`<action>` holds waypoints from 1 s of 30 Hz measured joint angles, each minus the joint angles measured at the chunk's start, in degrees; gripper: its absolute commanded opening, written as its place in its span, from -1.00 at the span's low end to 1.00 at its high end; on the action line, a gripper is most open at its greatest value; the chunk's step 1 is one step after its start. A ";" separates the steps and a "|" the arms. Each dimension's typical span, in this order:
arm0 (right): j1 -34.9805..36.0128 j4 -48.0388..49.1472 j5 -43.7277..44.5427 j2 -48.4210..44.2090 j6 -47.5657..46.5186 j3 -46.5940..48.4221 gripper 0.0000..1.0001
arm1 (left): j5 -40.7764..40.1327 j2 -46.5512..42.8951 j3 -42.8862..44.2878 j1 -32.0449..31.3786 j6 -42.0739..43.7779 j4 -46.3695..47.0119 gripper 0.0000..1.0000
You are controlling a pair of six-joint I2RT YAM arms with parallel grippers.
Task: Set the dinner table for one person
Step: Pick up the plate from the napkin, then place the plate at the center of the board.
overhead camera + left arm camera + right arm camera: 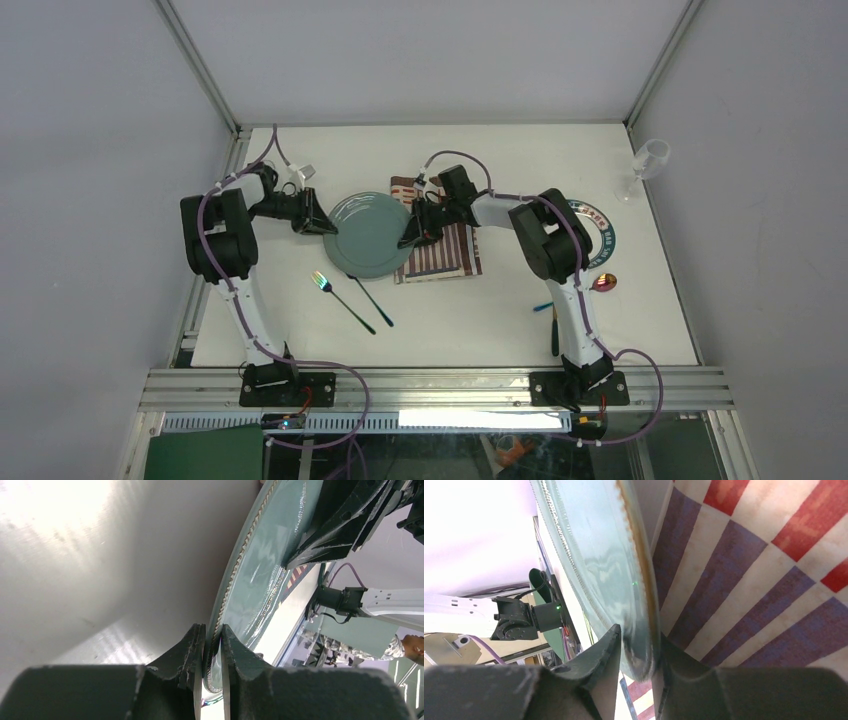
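A round teal plate [368, 235] lies at the middle of the white dinner table [480, 320], its right part over a striped red-blue-white placemat [452, 252]. My left gripper [318, 222] is shut on the plate's left rim; in the left wrist view its fingers [190, 650] pinch the beaded edge of the plate [260, 565]. My right gripper [410, 232] is shut on the opposite rim. In the right wrist view that gripper [639, 645] straddles the plate [599, 555] edge above the placemat [749, 570].
An iridescent fork [338, 296] and a dark utensil [371, 301] lie in front of the plate. A spoon [604, 282] and a dark-rimmed dish [604, 236] are to the right. A wine glass [648, 165] stands at the back right corner.
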 measured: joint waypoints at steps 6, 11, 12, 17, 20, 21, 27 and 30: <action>-0.20 0.15 -0.72 0.00 1.18 -0.04 -1.00 | 0.28 0.00 -0.09 2.43 1.68 -1.40 -1.00; -0.33 0.94 -3.08 0.02 1.92 0.57 -1.00 | 1.38 0.02 -0.22 2.93 2.82 -1.42 -1.00; -0.31 0.74 -3.10 0.02 1.90 0.90 -1.00 | 1.46 0.02 -0.22 3.04 2.97 -1.42 -1.00; -0.11 -3.54 -3.04 1.16 0.76 5.73 -1.00 | 1.79 0.02 -0.22 3.54 3.13 -0.94 -1.00; 0.35 -5.46 -3.02 2.16 0.17 8.31 -1.00 | 1.90 0.00 -0.20 4.31 3.17 -0.94 -1.00; 0.55 -6.51 -3.04 2.78 -0.02 9.57 -1.00 | 1.86 0.00 -0.20 4.55 3.17 -0.96 -1.00; 1.03 -12.55 -3.45 7.76 -1.88 18.88 -1.00 | -0.26 -1.38 -0.07 5.70 3.13 -0.22 -1.00; 1.31 -13.51 -3.72 9.38 -2.62 21.57 -1.00 | -1.99 -3.26 -0.07 6.05 3.13 -0.13 -1.00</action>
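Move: I already pinch the plate's left rim in my left hand; its middle is about 9 cm to that hand's right and 1 cm back. From my right hand, whose open fingers straddle the opposite rim, the plate's middle lies some 9 cm left and 2 cm ahead, nearly level in height. The napkin's middle is about 7 cm right and 3 cm ahead of my right hand; the partly covered fork sits roughly 9 cm left, 11 cm back. I shut my right fingers on the plate's near-napkin rim, raise that hand about 2 cm, then carry it left and somewhat forward, still a little raised. My left hand keeps its pinch and draws its side left by some 4 cm, rising only slightly at the end, so both hands take the plate away from the napkin together. ##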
